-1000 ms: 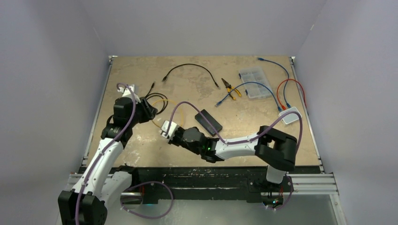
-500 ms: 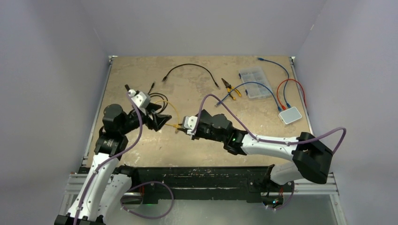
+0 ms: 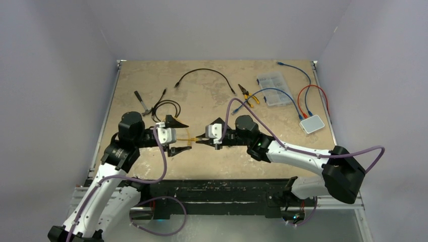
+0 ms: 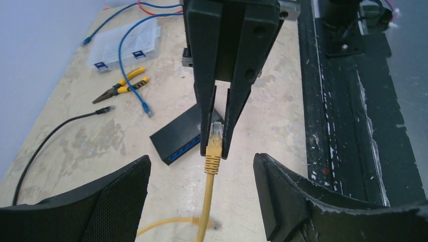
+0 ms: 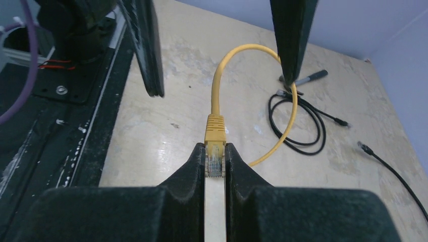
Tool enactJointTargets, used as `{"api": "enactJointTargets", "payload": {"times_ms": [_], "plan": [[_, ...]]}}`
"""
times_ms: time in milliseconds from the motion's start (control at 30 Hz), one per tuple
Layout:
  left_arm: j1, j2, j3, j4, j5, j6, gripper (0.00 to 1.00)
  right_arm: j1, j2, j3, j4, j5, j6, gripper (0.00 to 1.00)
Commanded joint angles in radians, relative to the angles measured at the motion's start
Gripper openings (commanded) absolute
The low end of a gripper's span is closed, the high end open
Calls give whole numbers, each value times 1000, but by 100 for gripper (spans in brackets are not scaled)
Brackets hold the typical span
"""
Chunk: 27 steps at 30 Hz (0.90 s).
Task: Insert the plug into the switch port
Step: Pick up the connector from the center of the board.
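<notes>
My right gripper (image 3: 203,140) is shut on the clear-tipped yellow plug (image 5: 215,136), held off the table with its yellow cable (image 5: 252,50) looping away to the surface. The plug (image 4: 215,141) shows between the right fingers in the left wrist view. My left gripper (image 3: 180,136) faces it, open, its fingers (image 4: 116,196) on either side of the cable without touching it. The black switch (image 4: 179,133) with blue ports lies on the table behind the right gripper. In the top view my right arm mostly hides it.
Black cables (image 3: 166,107) and a hammer (image 3: 141,102) lie at left back. Yellow pliers (image 3: 248,95), a clear parts box (image 3: 272,88), blue cables (image 3: 282,93) and a white device (image 3: 312,123) with red leads are at right back.
My left jaws have opened wide and the left gripper has swung round to face the right one. The right gripper moved rightward toward the middle, carrying the yellow plug.
</notes>
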Motion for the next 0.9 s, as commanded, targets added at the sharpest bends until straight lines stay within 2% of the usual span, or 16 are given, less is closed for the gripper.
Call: {"api": "enactJointTargets", "payload": {"times_ms": [0, 167, 433, 567, 667, 867], "plan": [[-26, 37, 45, -111, 71, 202, 72, -1, -20, 9, 1, -106, -26, 0], [-29, 56, 42, -82, 71, 187, 68, -1, -14, 5, 9, -128, -23, 0], [-56, 95, 31, -114, 72, 193, 53, -1, -26, -17, 47, -99, 0, 0], [-72, 88, 12, -105, 43, 183, 51, -4, -28, -18, 55, -101, 9, 0], [-78, 85, 0, -91, 39, 175, 43, -7, -28, -19, 60, -109, 17, 0], [-98, 92, -9, -92, 0, 175, 37, -13, -34, -22, 69, -125, 26, 0]]}}
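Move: The yellow connector, held in the right gripper's tips, lies about 3 cm to the left gripper's right and some 4 cm below it, roughly level fore and aft. The cable's free end lies on the board, some 20 cm almost straight below the left gripper; the black switch stands down there too, about 14 cm to the right and 7 cm ahead. From the right hand, the connector is at its fingertips, its middle about 1 cm to the left. Lower the left gripper about 3.5 cm, easing it roughly 1 cm each to the right and back, so that its fingers straddle the boot of the yellow connector; narrow them from wide open to about half that, with only a slight clockwise turn. Bring the right hand back some 1.5 cm early on, then hold it still, keeping its pinch on the plug. ##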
